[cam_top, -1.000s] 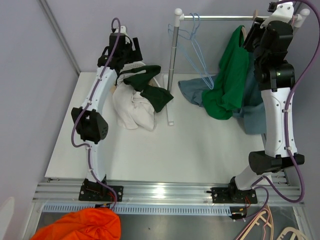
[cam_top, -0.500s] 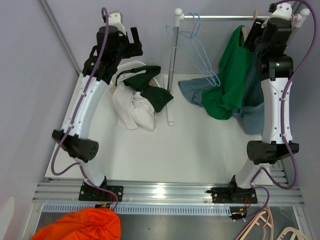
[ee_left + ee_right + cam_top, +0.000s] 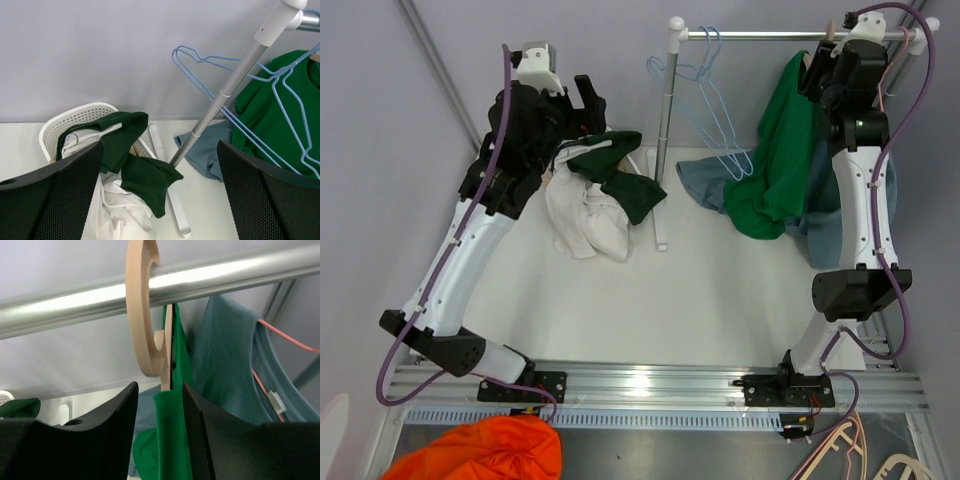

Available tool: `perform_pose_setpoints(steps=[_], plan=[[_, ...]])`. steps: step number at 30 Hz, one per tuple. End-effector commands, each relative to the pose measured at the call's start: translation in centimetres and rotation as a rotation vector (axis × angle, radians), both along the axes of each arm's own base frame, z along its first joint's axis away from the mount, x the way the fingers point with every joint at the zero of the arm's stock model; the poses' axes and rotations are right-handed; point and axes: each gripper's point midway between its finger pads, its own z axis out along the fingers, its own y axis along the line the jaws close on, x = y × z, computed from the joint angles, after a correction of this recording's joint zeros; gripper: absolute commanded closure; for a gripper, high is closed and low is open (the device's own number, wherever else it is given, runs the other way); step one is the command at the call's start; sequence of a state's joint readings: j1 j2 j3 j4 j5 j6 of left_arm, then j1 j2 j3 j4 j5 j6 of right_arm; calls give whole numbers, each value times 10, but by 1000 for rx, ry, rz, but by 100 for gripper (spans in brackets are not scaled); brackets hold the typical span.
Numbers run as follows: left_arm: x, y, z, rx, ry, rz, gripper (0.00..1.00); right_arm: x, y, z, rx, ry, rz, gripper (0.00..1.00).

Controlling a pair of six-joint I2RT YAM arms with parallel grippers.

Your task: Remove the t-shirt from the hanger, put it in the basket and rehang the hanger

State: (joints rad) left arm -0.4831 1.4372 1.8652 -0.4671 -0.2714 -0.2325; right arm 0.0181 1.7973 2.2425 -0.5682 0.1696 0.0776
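A green t-shirt (image 3: 780,160) hangs from a wooden hanger (image 3: 831,27) on the metal rail (image 3: 760,35) at the back right. My right gripper (image 3: 815,72) is up at the rail. In the right wrist view the right gripper (image 3: 159,387) is open, with its fingers on either side of the hanger's neck (image 3: 167,360) and the green t-shirt's (image 3: 175,435) top edge. The hanger's hook (image 3: 142,315) sits over the rail (image 3: 225,275). My left gripper (image 3: 586,100) is raised above the basket, wide open and empty; it also shows in the left wrist view (image 3: 160,200).
A white basket (image 3: 75,117) holds dark green (image 3: 615,170) and white clothes (image 3: 582,215). Blue wire hangers (image 3: 715,100) hang on the rail by its post (image 3: 665,130). A grey-blue shirt (image 3: 705,185) lies on the table. A teal shirt (image 3: 225,365) hangs on a pink hanger.
My left arm has lifted up and back from the basket, its gripper open. My right gripper has come down a little at the hanger.
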Motion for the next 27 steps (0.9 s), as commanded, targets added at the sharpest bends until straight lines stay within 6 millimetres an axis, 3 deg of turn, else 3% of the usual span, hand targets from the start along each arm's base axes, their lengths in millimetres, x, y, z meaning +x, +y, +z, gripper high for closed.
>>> perform_pose_setpoints(steps=[1, 2, 7, 12, 15, 17, 20, 27], plan=[[11, -12, 7, 14, -54, -11, 1, 18, 3, 18, -3, -107, 29, 56], [18, -18, -3, 29, -32, -18, 1, 23, 3, 14, -6, -103, 26, 57], [25, -32, -12, 66, -30, -34, 1, 36, 3, 11, -23, -128, 30, 61], [23, -36, -7, 71, -72, -45, 1, 46, 4, 8, -36, -142, 31, 66], [24, -34, -9, 81, -74, -38, 1, 49, 5, 8, -48, -150, 37, 95], [23, -34, -9, 79, -75, -38, 1, 49, 8, 10, -51, -155, 45, 100], [18, -34, -5, 69, -87, -49, 1, 44, 14, 23, -68, -181, 58, 100], [2, -37, 4, 59, -126, -76, 1, 22, 32, 72, -65, -273, 129, 100]])
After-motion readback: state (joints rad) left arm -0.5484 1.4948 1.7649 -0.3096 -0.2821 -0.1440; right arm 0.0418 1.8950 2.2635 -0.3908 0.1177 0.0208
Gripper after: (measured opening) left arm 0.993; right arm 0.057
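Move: The wooden hanger's hook is about 5 cm straight ahead of the right hand and 1 cm lower. The green t-shirt on that hanger hangs roughly 22 cm below the hand, 6 ahead and 3 left; the grey-blue shirt is some 7 cm right, 6 ahead, 20 below. The empty blue hangers are about 20 cm left, 5 ahead, 10 below. From the left hand the hook is some 40 cm right, 16 ahead and 2 lower. Right hand reaches 5 cm forward, pinches the wooden hook, edges left; open left hand shifts 4 cm right. ##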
